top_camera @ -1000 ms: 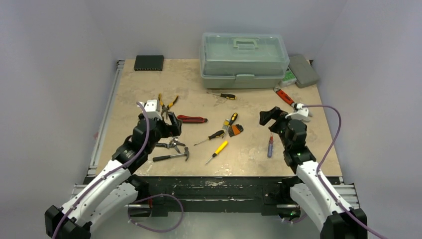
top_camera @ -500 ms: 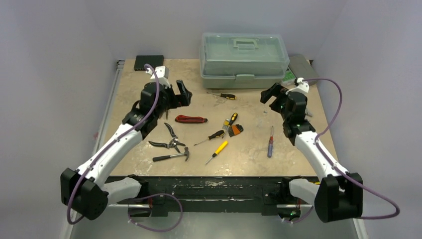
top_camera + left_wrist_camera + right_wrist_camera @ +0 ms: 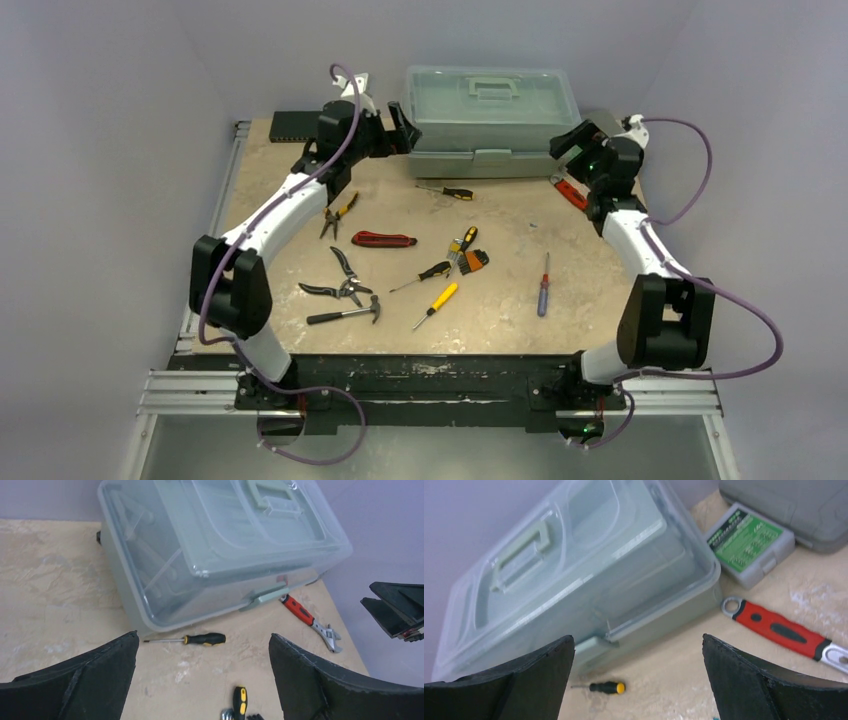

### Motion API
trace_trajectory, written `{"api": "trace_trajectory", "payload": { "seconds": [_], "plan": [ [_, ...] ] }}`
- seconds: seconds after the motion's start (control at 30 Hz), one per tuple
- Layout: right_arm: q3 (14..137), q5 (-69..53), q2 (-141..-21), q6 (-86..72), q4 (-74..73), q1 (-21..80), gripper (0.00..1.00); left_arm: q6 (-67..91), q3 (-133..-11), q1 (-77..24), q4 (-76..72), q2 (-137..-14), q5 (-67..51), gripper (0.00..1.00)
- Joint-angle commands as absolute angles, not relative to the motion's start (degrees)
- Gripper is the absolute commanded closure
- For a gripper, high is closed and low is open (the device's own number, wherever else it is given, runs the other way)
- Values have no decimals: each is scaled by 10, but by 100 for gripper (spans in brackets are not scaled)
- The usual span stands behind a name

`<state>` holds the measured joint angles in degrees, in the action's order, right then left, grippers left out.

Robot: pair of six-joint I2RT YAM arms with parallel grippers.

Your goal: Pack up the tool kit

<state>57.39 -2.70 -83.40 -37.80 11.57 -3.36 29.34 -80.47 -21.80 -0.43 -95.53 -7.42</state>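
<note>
The sage-green toolbox (image 3: 490, 120) stands shut at the back of the table, its front latch (image 3: 263, 596) down. My left gripper (image 3: 403, 128) hangs open at its left front corner and holds nothing. At the right front corner my right gripper (image 3: 567, 145) is open too, nothing in it. A small black-and-yellow screwdriver (image 3: 200, 639) lies just before the box, and a red-handled wrench (image 3: 784, 632) lies to its right. The red knife (image 3: 384, 239), pliers (image 3: 337, 212), a hammer (image 3: 345, 314) and several screwdrivers are scattered mid-table.
A flat black box (image 3: 299, 125) sits at the back left corner. Right of the toolbox lie a small green-labelled case (image 3: 749, 542) and a flat grey case (image 3: 794, 505). The walls stand close behind the toolbox.
Both arms have stretched from mid-table to the back, the left to the toolbox's left front corner, the right to its right front corner. Both grippers stayed open; no tool moved.
</note>
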Motion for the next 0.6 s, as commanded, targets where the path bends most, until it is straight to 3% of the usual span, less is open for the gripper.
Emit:
{"api": "trace_trajectory", "payload": {
  "seconds": [0.0, 0.23, 0.57],
  "plan": [
    [649, -39, -858, -381, 147, -53, 1, 286, -887, -213, -66, -1012, -112, 2],
    [744, -69, -951, -373, 158, -95, 1, 286, -1023, -207, -50, -1124, -115, 2],
    [873, -111, -1095, -368, 151, -99, 1, 306, -1126, -200, -28, -1233, -109, 2]
  ]
}}
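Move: The closed toolbox stands with its middle about 23 cm ahead of the left hand, 24 cm to its right and 17 cm lower. From the right hand that middle is 23 cm ahead, 15 cm left and 13 cm below. The black-yellow screwdriver lies 8 cm ahead and 13 cm right of the left hand. From the right hand, the red wrench is 4 cm ahead and 10 cm right, the green-label case 21 cm ahead and 10 cm right. The toolbox is being reached for from both ends: the left hand travels some 11 cm forward and slightly right towards its front left corner, staying nearly level. The right hand goes about as far forward while drifting right towards the front right corner, rising a little and then sinking. Both grippers stay wide open, with no contact to be seen. ##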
